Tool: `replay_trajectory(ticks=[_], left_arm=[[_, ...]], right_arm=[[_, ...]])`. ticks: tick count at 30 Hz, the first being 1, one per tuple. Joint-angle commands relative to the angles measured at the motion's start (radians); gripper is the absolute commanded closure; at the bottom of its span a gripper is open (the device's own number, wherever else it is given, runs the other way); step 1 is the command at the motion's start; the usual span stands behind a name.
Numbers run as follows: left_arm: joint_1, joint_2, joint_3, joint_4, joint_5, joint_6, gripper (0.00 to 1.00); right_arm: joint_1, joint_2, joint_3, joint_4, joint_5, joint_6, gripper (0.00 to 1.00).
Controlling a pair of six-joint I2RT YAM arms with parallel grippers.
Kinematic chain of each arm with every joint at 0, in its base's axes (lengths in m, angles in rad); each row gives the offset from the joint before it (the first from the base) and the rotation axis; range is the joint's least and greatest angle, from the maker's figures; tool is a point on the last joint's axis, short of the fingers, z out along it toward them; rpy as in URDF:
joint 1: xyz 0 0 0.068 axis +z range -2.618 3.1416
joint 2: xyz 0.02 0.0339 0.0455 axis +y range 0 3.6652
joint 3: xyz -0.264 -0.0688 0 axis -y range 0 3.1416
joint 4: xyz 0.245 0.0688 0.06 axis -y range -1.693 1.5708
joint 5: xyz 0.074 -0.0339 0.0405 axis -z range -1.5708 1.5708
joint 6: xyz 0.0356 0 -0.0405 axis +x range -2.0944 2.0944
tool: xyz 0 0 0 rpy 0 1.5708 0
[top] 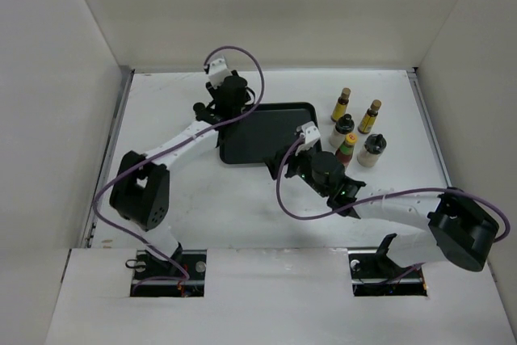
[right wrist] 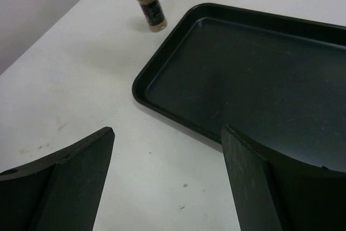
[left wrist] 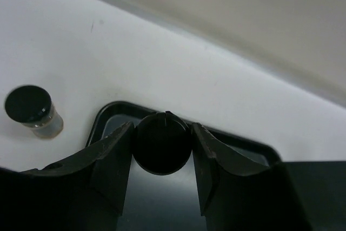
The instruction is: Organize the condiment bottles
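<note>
My left gripper (left wrist: 162, 129) is shut on the black cap of a short dark jar (left wrist: 162, 144), held over the corner of the flat black tray (left wrist: 111, 111). A second short jar with a black cap (left wrist: 32, 113) stands on the table just outside that corner, also the jar (right wrist: 147, 1) in the right wrist view. Right of the tray (top: 266, 136) stand two slim brown yellow-capped bottles (top: 342, 104) (top: 370, 116), two whitish black-capped bottles (top: 342, 129) (top: 373, 149) and a green-red bottle (top: 347, 149). My right gripper (right wrist: 167, 131) is open and empty above the table by the tray's near edge.
White walls close in the table at the back and on both sides. The right arm (top: 388, 208) stretches low across the near right of the table. The left arm (top: 161, 155) crosses the near left.
</note>
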Motion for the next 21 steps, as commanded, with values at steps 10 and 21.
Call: replay_trajectory(ticks=[10,21], left_arm=[[-0.011,0.154,0.04,0.07,-0.026,0.044,0.73],[0.019,0.231,0.036,0.101,-0.043,0.082,0.72]], right_arm=[[-0.025,-0.026,-0.004,0.055,0.03,0.032,0.12],[-0.027,-0.023,-0.004,0.056,0.029,0.03,0.12]])
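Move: The left hand holds a black-capped condiment bottle high over the tray's far-left part. The spot below it on the tray floor lies about 2 cm ahead, 0 cm sideways and 19 cm down; the tray's middle is some 12 cm to the right and 1 cm back of the hand, equally low. The other spice bottle stands about 12 cm left, 2 cm ahead and 15 cm below. From the right hand that tray spot is roughly 23 cm ahead, 14 cm left and 14 cm down. Downward, fast at first and then more gently, the left hand lowers the bottle about 11 cm towards the tray floor just inside the far-left corner, easing only slightly forward. The fingers tip some 10 degrees further down, with the hand's left side rising about as much, and keep their hold on the upper part of the bottle. ##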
